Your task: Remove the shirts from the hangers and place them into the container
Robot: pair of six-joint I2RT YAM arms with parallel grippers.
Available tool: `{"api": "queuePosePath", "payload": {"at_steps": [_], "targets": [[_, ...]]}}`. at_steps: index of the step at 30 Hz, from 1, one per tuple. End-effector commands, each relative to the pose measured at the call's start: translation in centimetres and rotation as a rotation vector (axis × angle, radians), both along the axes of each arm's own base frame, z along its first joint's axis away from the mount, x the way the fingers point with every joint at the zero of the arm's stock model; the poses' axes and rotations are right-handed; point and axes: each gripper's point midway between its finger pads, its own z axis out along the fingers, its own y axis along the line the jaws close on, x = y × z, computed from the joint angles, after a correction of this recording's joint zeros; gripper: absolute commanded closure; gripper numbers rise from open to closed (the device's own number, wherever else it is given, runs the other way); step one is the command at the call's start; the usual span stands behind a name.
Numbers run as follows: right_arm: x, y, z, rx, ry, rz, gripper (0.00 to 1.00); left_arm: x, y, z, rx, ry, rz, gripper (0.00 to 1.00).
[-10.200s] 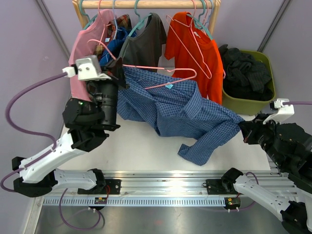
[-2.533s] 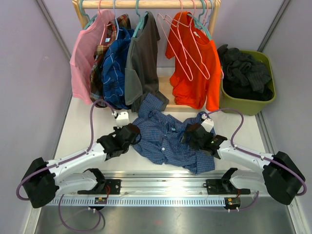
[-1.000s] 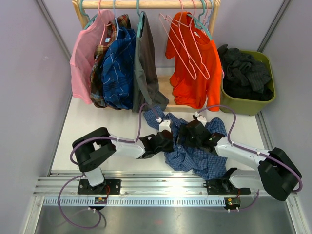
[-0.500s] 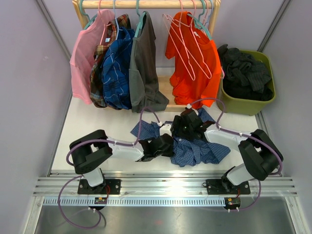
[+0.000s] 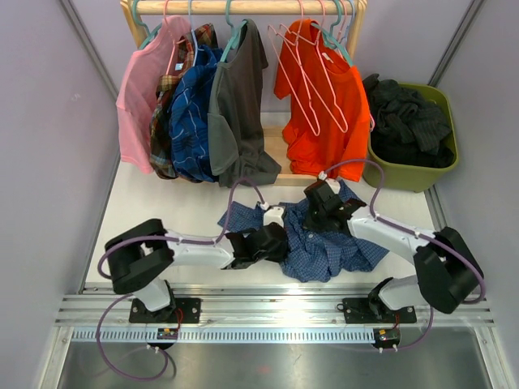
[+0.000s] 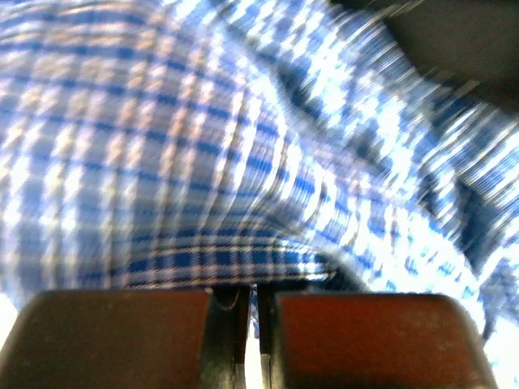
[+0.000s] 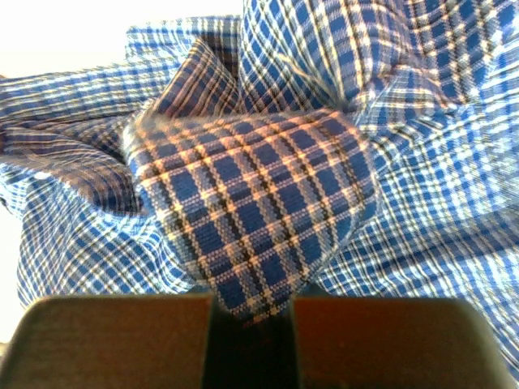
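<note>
The blue small-checked shirt point(image 5: 332, 251) lies crumpled on the table between my arms, free of any hanger. My left gripper point(image 5: 280, 243) is shut on its left edge, and the left wrist view shows a thin hem of cloth point(image 6: 203, 162) pinched between the closed left gripper point(image 6: 251, 296). My right gripper point(image 5: 318, 217) is shut on a raised fold near the shirt's top. In the right wrist view that fold point(image 7: 259, 194) runs down into the right gripper point(image 7: 251, 312). The olive-green container point(image 5: 409, 180) stands at the back right with a black shirt point(image 5: 405, 117) in it.
A wooden rail point(image 5: 243, 6) at the back carries pink point(image 5: 139, 89), blue plaid point(image 5: 190, 113), grey point(image 5: 235, 105) and orange point(image 5: 328, 113) shirts on hangers, and empty pink wire hangers point(image 5: 304, 73). Grey walls close in both sides.
My right gripper has closed on a fold of the checked shirt and moved down and left. The shirt has bunched up between the arms. The left gripper stays shut on the cloth.
</note>
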Motion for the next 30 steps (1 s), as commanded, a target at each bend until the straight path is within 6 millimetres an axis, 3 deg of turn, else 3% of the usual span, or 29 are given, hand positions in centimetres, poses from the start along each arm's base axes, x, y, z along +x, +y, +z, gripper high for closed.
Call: {"api": "queuePosePath", "payload": {"at_steps": [1, 3, 5, 8, 12, 14, 17, 19, 21, 22, 23, 25, 26, 28, 30], "targets": [[1.3, -2.3, 5.0, -0.091, -0.14, -0.042, 1.0, 1.2, 0.7, 5.1, -0.031, -0.113, 0.024, 1.0], [1.6, -3.2, 6.5, -0.118, -0.19, -0.04, 1.0, 2.1, 1.8, 7.9, -0.045, -0.189, 0.055, 1.0], [1.1, -2.1, 8.3, -0.061, -0.234, 0.054, 1.0, 2.7, 2.6, 9.0, -0.028, -0.22, 0.073, 1.0], [-0.2, -0.4, 10.1, 0.045, -0.248, 0.161, 1.0, 3.1, 2.7, 9.7, -0.022, -0.235, 0.066, 1.0], [-1.4, -0.6, 12.1, 0.105, -0.277, 0.17, 1.0, 3.3, 3.6, 9.9, 0.023, -0.238, 0.076, 1.0], [-2.0, -1.5, 13.0, 0.092, -0.297, 0.159, 1.0, 3.5, 5.2, 11.5, 0.049, -0.274, 0.101, 1.0], [-2.2, -4.1, 16.8, 0.067, -0.411, 0.09, 1.0, 4.1, 8.1, 16.1, 0.034, -0.367, 0.178, 1.0], [-2.3, -7.2, 20.1, 0.011, -0.506, -0.005, 1.0, 4.3, 10.8, 19.2, 0.056, -0.426, 0.231, 0.99], [-2.5, -9.6, 22.2, -0.053, -0.559, -0.063, 1.0, 3.7, 13.7, 22.9, 0.023, -0.471, 0.268, 0.88], [-2.6, -11.6, 23.7, -0.117, -0.577, -0.129, 1.0, 3.7, 14.7, 25.6, -0.023, -0.502, 0.3, 0.73], [-2.8, -12.6, 24.3, -0.159, -0.582, -0.154, 1.0, 3.1, 16.4, 27.6, -0.066, -0.524, 0.315, 0.66], [-3.1, -14.8, 25.9, -0.233, -0.588, -0.223, 1.0, 2.5, 17.8, 30.4, -0.13, -0.555, 0.325, 0.53], [-3.0, -16.5, 26.7, -0.293, -0.61, -0.294, 1.0, 2.2, 18.5, 31.2, -0.154, -0.57, 0.33, 0.41], [-3.1, -18.6, 28.7, -0.354, -0.655, -0.386, 1.0, 1.6, 19.7, 32.5, -0.203, -0.583, 0.337, 0.31], [-3.1, -19.4, 30.0, -0.369, -0.687, -0.429, 1.0, 1.3, 20.1, 32.3, -0.2, -0.575, 0.339, 0.2]]}}
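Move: The right hand holds the blue checked shirt, whose spread middle lies some 4 cm back and 2 cm to its right; the green container stands about 25 cm ahead and 30 cm right, a little above hand level. The orange shirt hangs roughly 18 cm ahead, 4 cm right and 25 cm higher, the grey shirt as far ahead but 14 cm left. From the left hand, the blue shirt's middle is around 4 cm ahead and 8 cm right. Keeping its pinch on the blue shirt, the right hand hoists it some 28 cm, then also carries it about 15 cm rightwards to the container's side while the fingers tip up. The left hand, shut at the cloth, rises with it about 10 cm, then opens wide, lets go, and pulls up and away to the left, ending 35 cm higher. ##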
